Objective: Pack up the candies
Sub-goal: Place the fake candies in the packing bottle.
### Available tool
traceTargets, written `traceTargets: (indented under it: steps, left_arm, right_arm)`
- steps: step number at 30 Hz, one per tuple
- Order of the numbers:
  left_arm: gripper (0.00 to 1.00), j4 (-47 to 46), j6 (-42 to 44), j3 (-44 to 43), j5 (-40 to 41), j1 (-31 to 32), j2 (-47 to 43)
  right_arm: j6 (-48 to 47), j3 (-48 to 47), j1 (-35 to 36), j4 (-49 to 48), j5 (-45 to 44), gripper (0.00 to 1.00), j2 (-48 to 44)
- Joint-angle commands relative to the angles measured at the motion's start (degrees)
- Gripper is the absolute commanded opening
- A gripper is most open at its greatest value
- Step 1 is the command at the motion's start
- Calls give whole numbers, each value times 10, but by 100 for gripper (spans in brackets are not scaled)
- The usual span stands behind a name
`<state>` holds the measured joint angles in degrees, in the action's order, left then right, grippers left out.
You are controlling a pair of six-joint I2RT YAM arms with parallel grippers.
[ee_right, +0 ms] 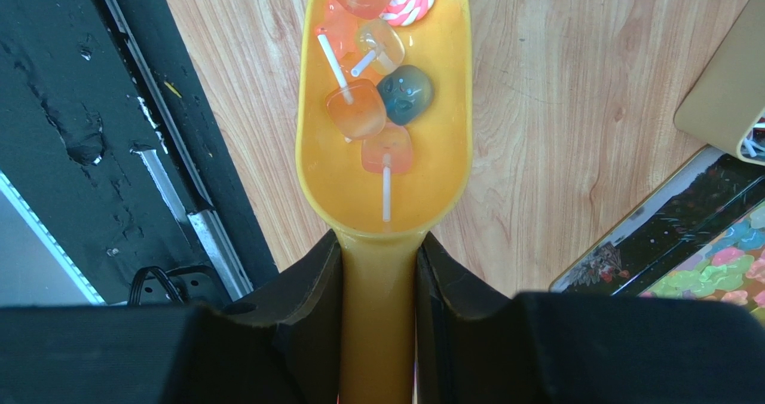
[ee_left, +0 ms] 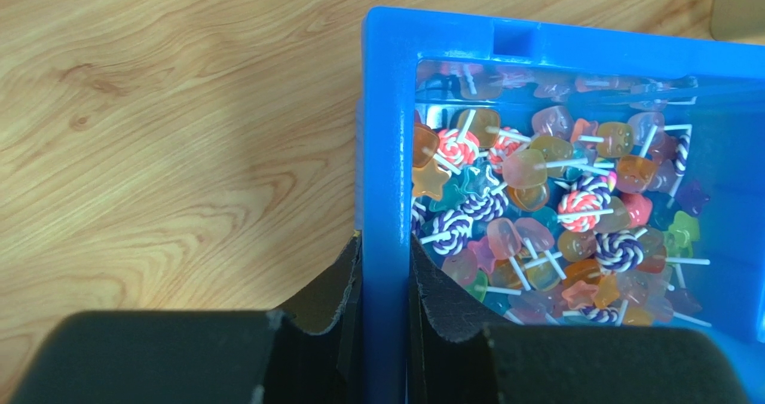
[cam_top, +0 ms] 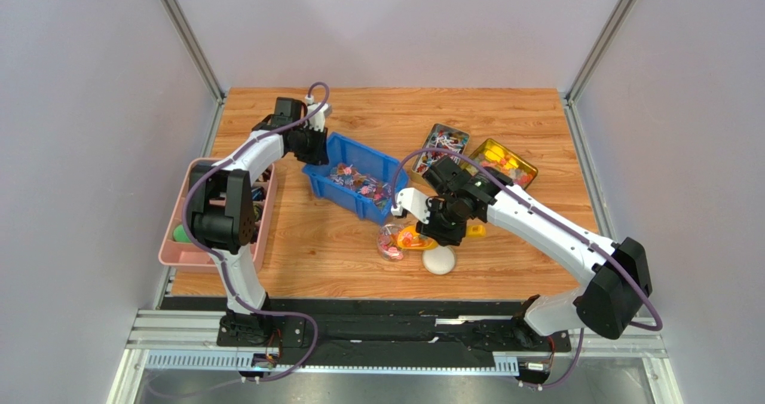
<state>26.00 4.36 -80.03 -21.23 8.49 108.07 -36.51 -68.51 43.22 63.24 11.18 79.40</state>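
The candies (ee_left: 539, 216) are small mixed-colour sweets on white sticks, piled in a blue bin (cam_top: 334, 198) at the table's middle. My left gripper (ee_left: 384, 243) is shut on the bin's left wall (ee_left: 386, 135), one finger inside and one outside; in the top view it (cam_top: 314, 148) sits at the bin's far left corner. My right gripper (ee_right: 378, 235) is shut on the handle of a yellow scoop (ee_right: 431, 162), which holds several candies (ee_right: 359, 108). In the top view the scoop (cam_top: 415, 239) hangs over the wood near a small clear round jar of candies (cam_top: 390, 244).
Two open tins, one with candies (cam_top: 446, 144) and one yellow (cam_top: 504, 162), lie at the back right. A white round thing (cam_top: 439, 260) lies near the front. A pink tray (cam_top: 193, 247) stands along the left edge. The table's black front rail (ee_right: 108, 108) is close beside the scoop.
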Motion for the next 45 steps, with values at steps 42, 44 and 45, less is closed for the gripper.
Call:
traceTargets:
  steps: [42, 44, 45]
  left_arm:
    - [20, 17, 10, -135, 39, -67, 77]
    - [22, 20, 10, -134, 30, -67, 73]
    - [26, 21, 8, -133, 27, -67, 70]
  right_arm:
    - [-33, -131, 44, 59, -98, 0, 28]
    - [-23, -135, 43, 35, -108, 0, 30]
    - [-20, -137, 44, 8, -111, 0, 34]
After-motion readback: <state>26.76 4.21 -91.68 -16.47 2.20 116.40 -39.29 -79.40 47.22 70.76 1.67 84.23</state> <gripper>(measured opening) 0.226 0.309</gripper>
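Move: Roughly 14 cm to the right hand's left, nearly level in reach and 9 cm lower, stands the packing bottle; the loaded scoop already reaches over it. The white lid lies about 3 cm back and 3 cm left of the hand, some 13 cm down; the blue bin's middle is about 20 cm ahead and 24 cm left. From the left hand, gripping the bin's end wall, the bin's middle is 7 cm back and 11 cm right, the bottle about 25 cm back and 21 cm right. Tipping the scoop's front some 10 degrees farther down over the bottle, the right hand keeps its grip on the neck, eases about a centimetre forward and then lifts about 3 cm. Meanwhile the left hand, still pinching the bin's end wall, slides the bin forward and to the left about 9 cm, away from the bottle, turning it roughly 10 degrees counter-clockwise, and stops there. ##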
